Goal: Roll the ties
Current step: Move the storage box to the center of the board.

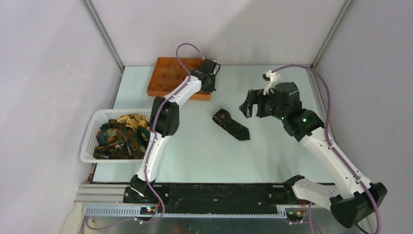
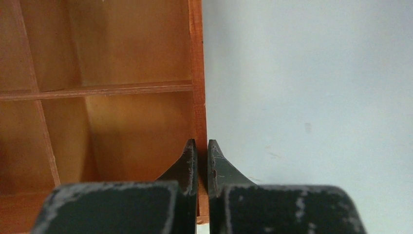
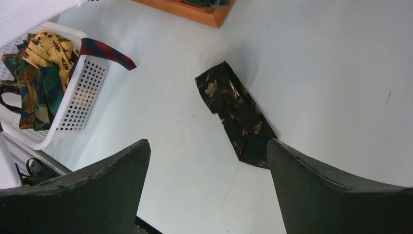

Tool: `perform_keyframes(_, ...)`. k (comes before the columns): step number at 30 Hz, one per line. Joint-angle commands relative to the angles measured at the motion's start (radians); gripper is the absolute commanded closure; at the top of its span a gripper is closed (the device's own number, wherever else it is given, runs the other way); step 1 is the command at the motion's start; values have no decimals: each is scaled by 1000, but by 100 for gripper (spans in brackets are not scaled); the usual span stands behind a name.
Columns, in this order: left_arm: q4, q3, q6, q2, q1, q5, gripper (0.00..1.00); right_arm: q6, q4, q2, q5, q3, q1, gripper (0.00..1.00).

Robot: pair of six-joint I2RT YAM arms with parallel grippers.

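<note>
One dark tie [image 1: 231,124] with a gold leafy print lies flat in a short folded strip on the table's middle; the right wrist view shows this tie [image 3: 234,109] just ahead of my fingers. More ties [image 1: 122,134] are heaped in the white basket [image 1: 90,139]. My right gripper [image 1: 248,105] hovers open above the table to the right of the flat tie, with nothing between its fingers [image 3: 207,144]. My left gripper [image 1: 210,84] is at the far right edge of the orange tray [image 1: 168,73]. Its fingers [image 2: 201,146] are shut on the tray's right wall [image 2: 197,73].
The white mesh basket [image 3: 83,92] sits at the left table edge, its heap of ties [image 3: 41,63] spilling over the rim, a red-striped one among them. The orange compartment tray [image 3: 204,14] stands at the back. White walls enclose the table on three sides.
</note>
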Motion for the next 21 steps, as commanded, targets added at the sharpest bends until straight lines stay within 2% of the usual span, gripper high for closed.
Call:
perform_keyframes(1,111,147,42,15,-70,107,100,-4,-24,-45,34,-6,-8,8)
perform_keyframes(7,236,159,-13,10,-165,156,100,18,-51,-105,81,-22,-22,8)
perform_keyframes(14,433,170,-96,21,-263,222,100,36,-70,-261,156,-38,-50,8)
perform_keyframes(21,580,220,-125,88,-352,280,100,35,-98,-398,160,-38,-89,9)
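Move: The left gripper already pinches the storage box's right rim by the near corner, with the box's middle about 16 cm left and 7 cm ahead of it. The board's middle lies some 13 cm back from this hand; the rolled tie is 16 cm back and 9 cm right. From the right hand, the board's middle is roughly 12 cm ahead and 14 cm left, the box 32 cm ahead and 32 cm left, both well below. Keep the left fingers shut on the rim and drag the storage box some 22 cm to the right, passing beyond the far end of the rolled tie. Draw back about 7 cm and raise the gripped side a few centimetres, while turning the wrist clockwise. Meanwhile bring the open, empty right hand right, up and back, out of the way. ##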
